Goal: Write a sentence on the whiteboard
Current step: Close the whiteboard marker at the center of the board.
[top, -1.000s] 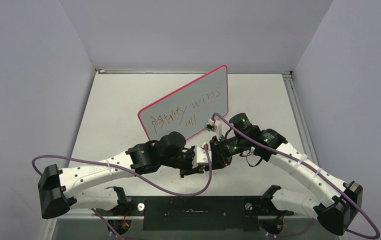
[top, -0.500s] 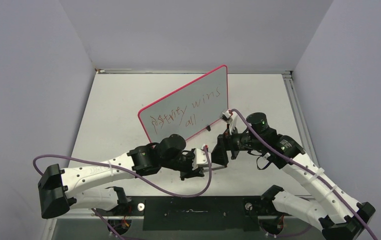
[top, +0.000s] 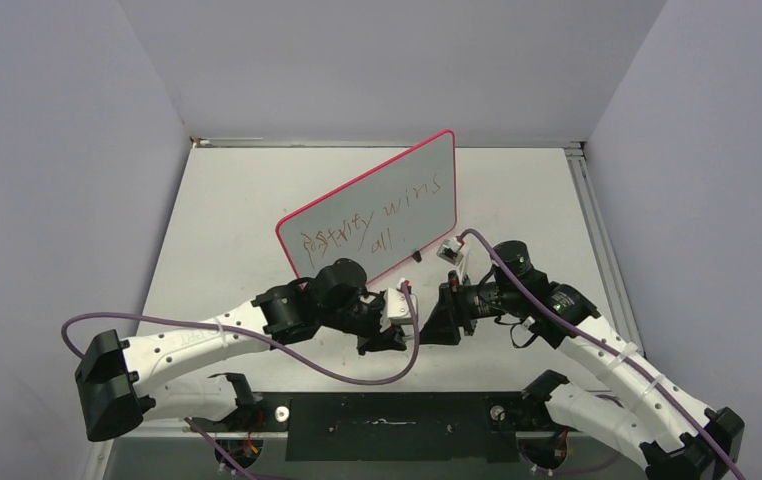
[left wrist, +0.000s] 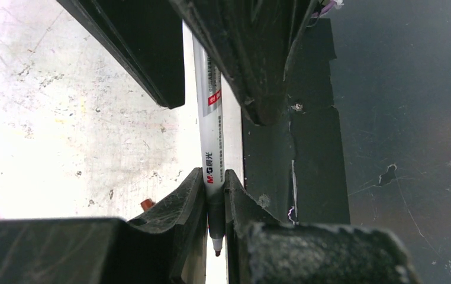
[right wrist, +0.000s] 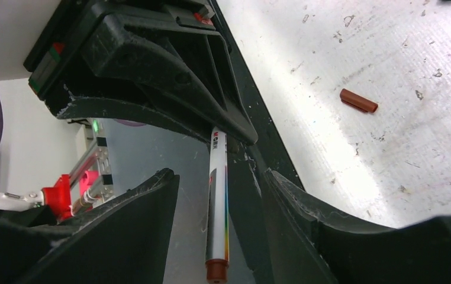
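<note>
The whiteboard [top: 377,200] stands tilted at mid-table, red-rimmed, with the sentence [top: 372,225] scrawled on it in dark red. My left gripper [top: 397,322] [left wrist: 214,195] is shut on a white marker [left wrist: 210,130] near its bare dark-red tip, in front of the board. My right gripper [top: 439,318] [right wrist: 218,177] faces it, open. Its fingers [right wrist: 140,219] flank the marker's [right wrist: 217,201] red-capped back end with a gap on each side.
A loose red-brown marker cap [right wrist: 358,100] lies on the scuffed white tabletop [top: 227,230]. A black strip [left wrist: 389,148] runs along the table's near edge below both grippers. Purple cables loop from both arms. Grey walls enclose the table.
My right gripper opened, and its arm shifted a little to the right; its jaws now straddle the marker's back end. The left gripper stayed shut on the marker, barely shifting.
</note>
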Available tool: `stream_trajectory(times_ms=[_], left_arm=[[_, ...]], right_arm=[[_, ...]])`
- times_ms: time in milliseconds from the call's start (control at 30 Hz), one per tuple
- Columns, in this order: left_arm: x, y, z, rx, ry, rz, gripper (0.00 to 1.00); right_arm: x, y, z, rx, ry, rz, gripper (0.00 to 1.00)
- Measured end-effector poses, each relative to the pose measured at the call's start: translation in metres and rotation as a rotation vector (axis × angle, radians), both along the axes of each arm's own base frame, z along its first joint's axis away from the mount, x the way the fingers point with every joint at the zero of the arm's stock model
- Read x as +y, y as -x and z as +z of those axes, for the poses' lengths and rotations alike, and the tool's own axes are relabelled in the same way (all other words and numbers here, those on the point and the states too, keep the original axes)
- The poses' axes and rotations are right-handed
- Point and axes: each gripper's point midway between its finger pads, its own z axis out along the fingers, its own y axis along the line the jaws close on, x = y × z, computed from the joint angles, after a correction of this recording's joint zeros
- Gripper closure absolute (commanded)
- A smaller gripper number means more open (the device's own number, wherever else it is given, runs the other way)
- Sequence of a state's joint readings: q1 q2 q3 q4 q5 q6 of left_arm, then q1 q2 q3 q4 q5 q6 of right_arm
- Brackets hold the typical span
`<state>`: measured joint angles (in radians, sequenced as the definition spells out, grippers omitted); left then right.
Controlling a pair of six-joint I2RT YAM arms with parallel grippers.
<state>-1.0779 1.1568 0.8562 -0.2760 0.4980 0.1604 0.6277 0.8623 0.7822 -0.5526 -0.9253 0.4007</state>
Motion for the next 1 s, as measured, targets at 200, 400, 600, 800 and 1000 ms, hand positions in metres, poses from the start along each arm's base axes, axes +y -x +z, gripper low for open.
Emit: stream_trajectory(times_ms=[200, 400, 600, 800, 1000], left_arm=[[-0.001, 0.004, -0.004, 0.023, -0.008, -0.020, 1.00], [-0.001, 0.005, -0.007, 0.038, -0.018, -0.015, 1.00], [-0.002, 0.005, -0.011, 0.049, -0.030, -0.011, 1.00], [-0.002, 0.004, -0.012, 0.050, -0.034, -0.005, 1.00], [-0.002, 0.003, -0.012, 0.051, -0.035, -0.003, 1.00]], right_arm=[[0.002, 0.000, -0.006, 0.028, -0.008, -0.012, 0.62], [0.004, -0.002, -0.004, 0.033, -0.023, -0.022, 0.65], [0.005, -0.001, -0.004, 0.039, -0.030, -0.024, 0.65], [0.003, 0.002, -0.005, 0.047, -0.035, -0.021, 0.66], [0.002, 0.005, -0.008, 0.062, -0.035, -0.017, 0.68]])
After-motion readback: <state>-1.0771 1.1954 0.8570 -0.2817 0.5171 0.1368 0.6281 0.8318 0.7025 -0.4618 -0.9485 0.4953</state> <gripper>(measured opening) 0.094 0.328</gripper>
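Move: The marker runs crosswise between the hands, nib end still in the left fingers and plug end reaching between the open right fingers. Its middle is about 2 cm to the right hand's left, roughly level with it, and about 4 cm to the left hand's right. The loose brown cap lies on the table about 9 cm ahead and 9 cm left of the right hand, some 18 cm below. The whiteboard's middle is some 40 cm ahead of that hand and 13 cm left. Closing in place around the marker's barrel, the right fingers narrow from a bit over half open to about a third, mostly early on, while that hand sinks just under 1 cm and tips about 5 degrees. The left hand keeps its pinch near the nib and eases down roughly 1 cm. The right fingers' touch on the barrel can't be made out for certain. ##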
